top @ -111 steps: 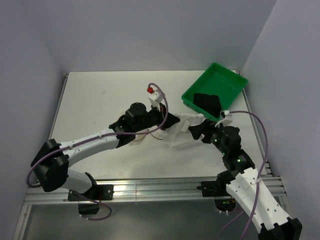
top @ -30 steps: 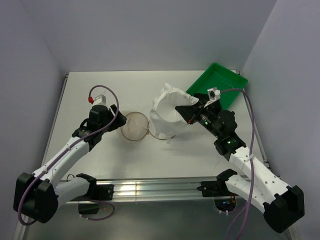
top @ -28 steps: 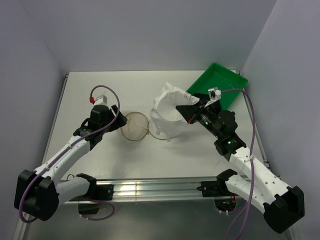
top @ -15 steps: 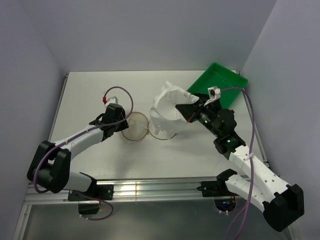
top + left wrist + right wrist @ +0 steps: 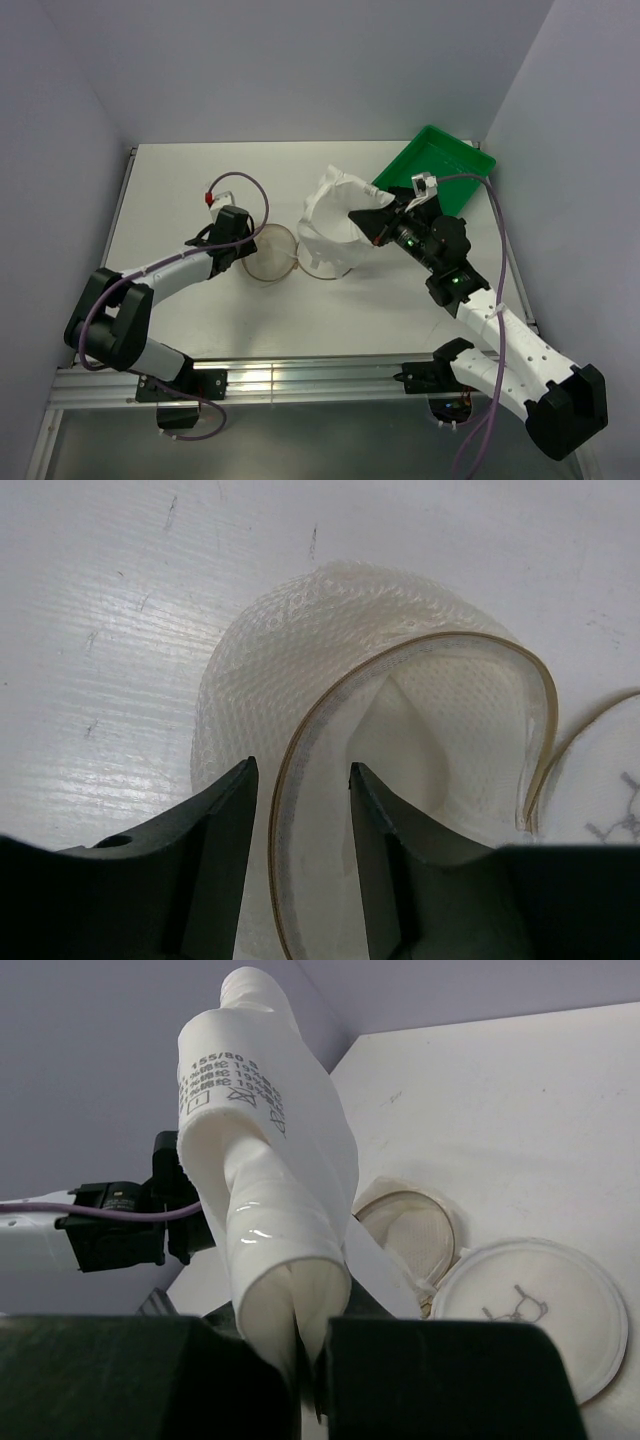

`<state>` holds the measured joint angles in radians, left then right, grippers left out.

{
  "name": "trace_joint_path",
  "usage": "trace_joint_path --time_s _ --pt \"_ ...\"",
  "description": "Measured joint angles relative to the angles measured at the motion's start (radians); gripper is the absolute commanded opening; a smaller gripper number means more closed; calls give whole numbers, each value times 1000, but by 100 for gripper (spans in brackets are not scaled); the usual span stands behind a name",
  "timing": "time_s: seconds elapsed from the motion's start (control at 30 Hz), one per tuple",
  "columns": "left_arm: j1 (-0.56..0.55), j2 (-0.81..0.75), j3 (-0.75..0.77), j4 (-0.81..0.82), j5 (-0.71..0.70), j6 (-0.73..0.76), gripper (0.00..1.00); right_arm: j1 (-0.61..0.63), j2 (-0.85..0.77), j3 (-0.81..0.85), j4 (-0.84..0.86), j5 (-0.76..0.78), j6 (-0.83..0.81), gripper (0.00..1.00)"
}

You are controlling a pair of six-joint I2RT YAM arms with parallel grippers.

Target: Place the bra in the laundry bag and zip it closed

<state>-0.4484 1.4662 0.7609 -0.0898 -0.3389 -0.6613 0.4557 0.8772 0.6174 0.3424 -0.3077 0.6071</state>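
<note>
The laundry bag [image 5: 328,228] is white mesh with tan rims. Its wall is lifted off the table, and its round flap [image 5: 272,253] lies flat to the left. My right gripper [image 5: 372,222] is shut on the bag's white wall [image 5: 262,1160] and holds it up; a printed label shows on the fabric. My left gripper [image 5: 247,249] is open at the flap's left edge. In the left wrist view the gripper [image 5: 300,778] has its two fingers on either side of the tan rim [image 5: 300,740]. The bra is not in view.
A green tray [image 5: 447,160] stands at the back right, partly behind my right arm. In the right wrist view a white round panel [image 5: 530,1310] of the bag lies on the table beside the mesh flap [image 5: 405,1230]. Walls close in the table on three sides.
My left gripper has moved right to the round flap and now straddles its rim. My right gripper has kept the bag wall raised, almost still.
</note>
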Motion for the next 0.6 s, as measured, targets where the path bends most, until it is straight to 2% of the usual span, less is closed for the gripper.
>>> trace_joint_path --time_s 0.17,0.2,0.3,0.47,0.6 --pt "0 35 0 28 11 14 41 0 16 0 1 -10 5 0" --pt "0 41 0 31 17 14 35 1 19 0 1 -12 5 0" --pt "0 55 0 40 27 12 0 6 30 0 1 -14 6 0" --pt "0 39 -3 68 48 18 0 12 53 16 2 -14 9 0" --pt "-21 -40 -5 94 108 14 0 13 71 42 13 -11 8 0"
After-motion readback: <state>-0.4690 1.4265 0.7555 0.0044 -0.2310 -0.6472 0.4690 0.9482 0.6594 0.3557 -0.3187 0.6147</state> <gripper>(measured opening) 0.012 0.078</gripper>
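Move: The left hand's open fingers already straddle the near-left rim of the laundry bag, which is only some 2 cm below the finger point and about 1 cm ahead. The bag's round lid lies flat about 15 cm to the right of this hand and 1 cm nearer the base, some 4 cm lower. The raised bra is roughly 16 cm to its right, 3 cm back and 20 cm above. From the right hand, the rim is some 22 cm left, 8 cm ahead and 25 cm below. The left fingers pinch shut on the piped zip rim of the laundry bag after sinking about 1.5 cm with the rim between them. They then lift it some 4 cm, drawing right by about 2.5 cm towards the lid as they rise, while the right hand keeps its grip on the bra and hardly shifts. ##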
